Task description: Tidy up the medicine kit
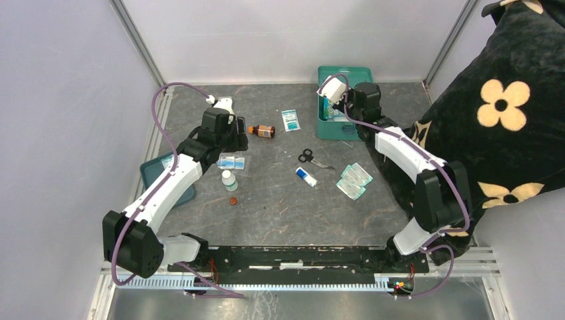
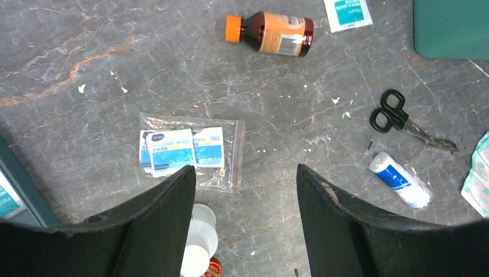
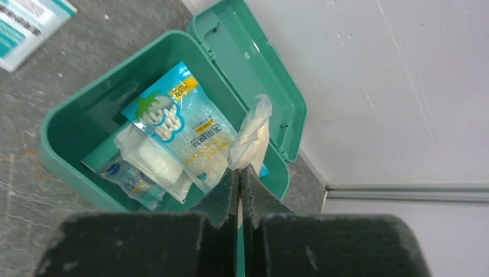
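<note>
The medicine kit [image 1: 356, 75] [image 3: 98, 107] is a teal box standing open at the back right, its lid tipped back. Inside lie a cotton swab pack [image 3: 184, 133] and a clear pack with a white pad [image 3: 153, 158]. My right gripper [image 3: 239, 168] [image 1: 331, 95] hangs over the box, shut on a thin white packet [image 3: 252, 135] that sticks up from the fingertips. My left gripper [image 2: 245, 170] [image 1: 232, 143] is open above the table with nothing between its fingers. A clear bag of alcohol wipes [image 2: 184, 151] lies just ahead of it and a white bottle [image 2: 199, 236] under its left finger.
On the table lie a brown bottle [image 2: 271, 33], a teal sachet [image 2: 347, 12], black scissors [image 2: 398, 118], a white-and-blue tube [image 2: 399, 179], teal packets [image 1: 354, 180] and a small red cap [image 1: 233, 200]. A shallow teal tray [image 1: 166, 177] sits at the left. Black floral cloth [image 1: 506, 107] fills the right.
</note>
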Motion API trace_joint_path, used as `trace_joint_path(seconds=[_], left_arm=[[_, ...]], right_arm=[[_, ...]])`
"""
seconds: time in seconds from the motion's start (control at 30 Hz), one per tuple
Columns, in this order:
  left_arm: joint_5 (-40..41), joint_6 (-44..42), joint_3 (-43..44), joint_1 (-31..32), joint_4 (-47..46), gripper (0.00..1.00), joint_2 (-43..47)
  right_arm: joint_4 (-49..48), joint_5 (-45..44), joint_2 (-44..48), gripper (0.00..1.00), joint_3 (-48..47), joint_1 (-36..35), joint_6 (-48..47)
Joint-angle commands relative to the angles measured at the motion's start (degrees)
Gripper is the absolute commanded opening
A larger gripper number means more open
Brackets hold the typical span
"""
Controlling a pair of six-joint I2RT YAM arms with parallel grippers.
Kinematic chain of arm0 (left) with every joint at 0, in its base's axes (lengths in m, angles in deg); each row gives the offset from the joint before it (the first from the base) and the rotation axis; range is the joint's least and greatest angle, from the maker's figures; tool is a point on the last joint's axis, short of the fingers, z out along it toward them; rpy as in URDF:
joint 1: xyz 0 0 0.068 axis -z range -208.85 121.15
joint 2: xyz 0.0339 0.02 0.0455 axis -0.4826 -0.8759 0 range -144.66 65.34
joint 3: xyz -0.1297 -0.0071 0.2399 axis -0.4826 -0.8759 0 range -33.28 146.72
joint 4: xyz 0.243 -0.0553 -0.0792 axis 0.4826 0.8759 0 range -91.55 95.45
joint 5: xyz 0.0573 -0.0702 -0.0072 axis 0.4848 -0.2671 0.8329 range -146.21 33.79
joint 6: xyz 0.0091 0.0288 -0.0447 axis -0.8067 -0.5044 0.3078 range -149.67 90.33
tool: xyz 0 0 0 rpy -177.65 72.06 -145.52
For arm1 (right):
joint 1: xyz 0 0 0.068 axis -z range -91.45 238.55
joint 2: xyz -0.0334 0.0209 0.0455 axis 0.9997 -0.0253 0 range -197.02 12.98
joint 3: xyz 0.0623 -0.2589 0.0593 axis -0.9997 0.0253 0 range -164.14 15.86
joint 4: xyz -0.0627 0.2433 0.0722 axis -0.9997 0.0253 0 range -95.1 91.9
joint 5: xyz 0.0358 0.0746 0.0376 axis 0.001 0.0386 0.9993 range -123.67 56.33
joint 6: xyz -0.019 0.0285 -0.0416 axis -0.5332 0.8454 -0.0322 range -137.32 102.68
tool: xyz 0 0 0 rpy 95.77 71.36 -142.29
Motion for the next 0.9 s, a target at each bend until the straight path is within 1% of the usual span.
trace_joint_path(seconds=[0.0,0.03,0.07,0.1,0.13,0.23,0.37,0.43,0.6,0.73,0.87], left_arm=[[-0.06,-3.28,0.20,-1.11,-3.20,0.71,0.91],[-0.25,-3.28,0.23,-1.32,-3.21,0.71,0.90],[-0.51,-3.28,0.24,-1.55,-3.21,0.71,0.90],[-0.70,-3.28,0.24,-1.79,-3.21,0.71,0.90],[-0.92,-3.23,0.22,-2.00,-3.29,0.71,0.90],[-1.00,-3.20,0.15,-2.40,-3.31,0.71,1.08],[-1.29,-3.03,0.06,-2.77,-3.48,0.71,1.00],[-1.54,-2.86,0.06,-2.91,-3.48,0.71,0.91],[-2.26,-2.24,-0.18,-3.16,-3.63,0.71,0.80],[-2.71,-1.76,-0.45,-3.13,-3.82,0.71,0.65],[-3.46,-1.14,-0.72,-3.21,-4.07,0.71,0.17]], right_arm=[[0.66,-0.22,-3.29,0.05,-4.60,0.31,-9.05],[1.27,0.13,-4.07,0.11,-5.33,0.29,-9.65],[1.99,0.40,-4.87,0.20,-5.78,0.23,-10.16],[2.83,0.78,-5.41,0.25,-6.57,0.25,-10.28],[3.60,1.49,-5.81,0.30,-7.04,0.28,-10.23],[3.65,3.50,-5.66,0.36,-7.17,0.30,-9.19],[3.20,6.11,-4.34,0.38,-6.93,0.32,-6.73],[1.38,6.63,-2.94,0.39,-5.67,0.40,-4.42],[-2.52,4.85,-0.72,0.41,-3.40,1.10,4.38],[1.52,2.26,-2.10,0.38,-7.07,2.43,12.07],[8.76,1.62,-5.17,0.37,-12.17,4.08,19.52]])
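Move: The right hand holds the clear bag over the green box, whose middle is about 3 cm back of the fingers, centred sideways and some 16 cm below. In the box the swab pack lies about 1 cm back and 1 cm left; outside, the gauze packet is roughly 19 cm left and 4 cm back, the scissors 11 cm left and 17 cm back. From the left hand the box is about 11 cm ahead and 36 cm right. The right hand dips about 3 cm over the box, opening to release the clear bag, then rises back. ##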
